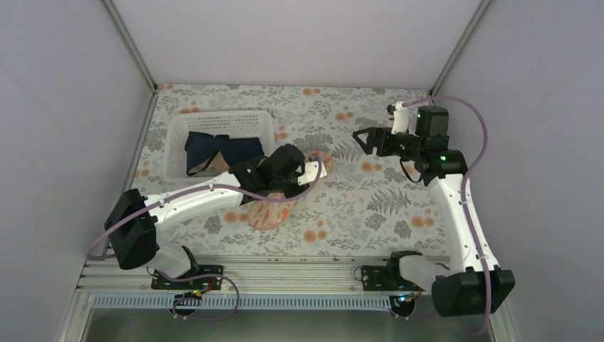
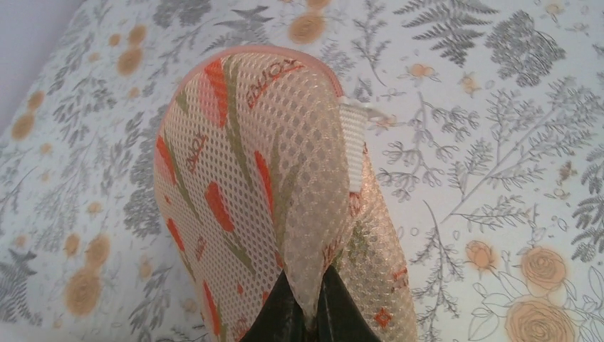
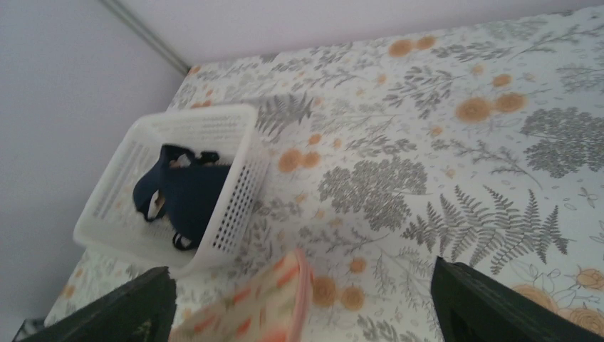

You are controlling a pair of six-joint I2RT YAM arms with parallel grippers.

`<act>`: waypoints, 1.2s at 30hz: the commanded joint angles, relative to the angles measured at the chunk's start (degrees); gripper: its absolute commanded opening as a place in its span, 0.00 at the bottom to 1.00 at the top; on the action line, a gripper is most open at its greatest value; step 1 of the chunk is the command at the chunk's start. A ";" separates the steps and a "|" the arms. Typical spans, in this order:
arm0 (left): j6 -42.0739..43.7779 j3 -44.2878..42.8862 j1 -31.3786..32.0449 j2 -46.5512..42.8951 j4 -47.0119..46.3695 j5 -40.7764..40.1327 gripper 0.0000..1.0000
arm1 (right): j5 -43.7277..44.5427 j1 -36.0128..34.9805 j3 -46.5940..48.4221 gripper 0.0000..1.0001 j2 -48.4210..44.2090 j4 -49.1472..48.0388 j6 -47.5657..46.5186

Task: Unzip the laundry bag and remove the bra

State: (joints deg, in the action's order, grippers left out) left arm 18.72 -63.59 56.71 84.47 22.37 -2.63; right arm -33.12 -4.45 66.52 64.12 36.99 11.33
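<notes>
The laundry bag (image 1: 269,211) is held up over the flowered tablecloth in front of the basket, a peach mesh pouch with red-orange leaf print and a pink edge. My left gripper (image 2: 313,315) is shut on a fold of its mesh, pinched up between the two dark fingers; its wrist (image 1: 285,169) covers the bag's middle. A white tab (image 2: 352,142) hangs at the bag's right edge. My right gripper (image 1: 360,140) hovers open to the right of the bag's far end, nothing between its fingers; the bag's tip (image 3: 274,303) shows blurred below it. The bra is hidden.
A white slotted basket (image 1: 178,135) stands at the back left with a navy-blue cloth (image 1: 221,151) in it, also seen in the right wrist view as basket (image 3: 235,206) and cloth (image 3: 189,196). Grey walls close in the table on three sides.
</notes>
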 commanded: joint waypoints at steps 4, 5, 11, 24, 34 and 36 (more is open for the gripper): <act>-5.89 -6.62 -4.28 -3.07 4.10 4.82 0.02 | -5.73 -5.57 6.95 0.76 -3.93 6.93 -11.57; -7.01 -6.51 -4.85 -3.45 4.36 5.30 0.02 | -3.47 -5.89 6.78 0.73 -4.25 6.10 -12.12; -11.05 -6.90 -7.24 -4.85 4.93 8.14 0.02 | 0.10 -12.02 2.72 0.69 -4.75 4.54 -19.89; -10.59 -5.85 -7.81 -5.75 4.44 9.89 0.02 | 10.94 -23.02 -9.28 0.59 -3.19 -4.86 -26.23; -10.55 -5.49 -7.89 -5.93 4.26 10.45 0.02 | 12.40 -25.20 -8.14 0.47 -0.48 -6.32 -27.38; -10.55 -5.54 -7.88 -5.89 4.27 10.59 0.02 | 13.18 -25.56 -8.08 0.42 -0.19 -6.32 -27.21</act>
State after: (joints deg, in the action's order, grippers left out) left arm 8.51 -68.71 49.23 80.25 28.01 6.94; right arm -21.30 -28.88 57.47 63.37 32.60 -15.00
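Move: The zip pull that the right hand goes for lies about 11 cm to its left, 5 cm back and some 13 cm lower. The left fingers, already pinching the bag, are roughly 16 cm left of the right hand, 8 cm back and 12 cm below. From the left hand the pull is about 3 cm ahead and 5 cm right, just below; the bag's hanging body is 6 cm back and 6 cm left, and the laundry basket some 25 cm left and 15 cm farther out. Swinging left and back, the right hand first rises a little, then drops about 10 cm towards the zip pull, turning some 30 degrees counter-clockwise with its left side dipping. Its open fingers narrow by nearly half and come up close around the pull without shutting. The left hand keeps its pinch on the bag, raises it about 5 cm early on, then holds it out steady. ##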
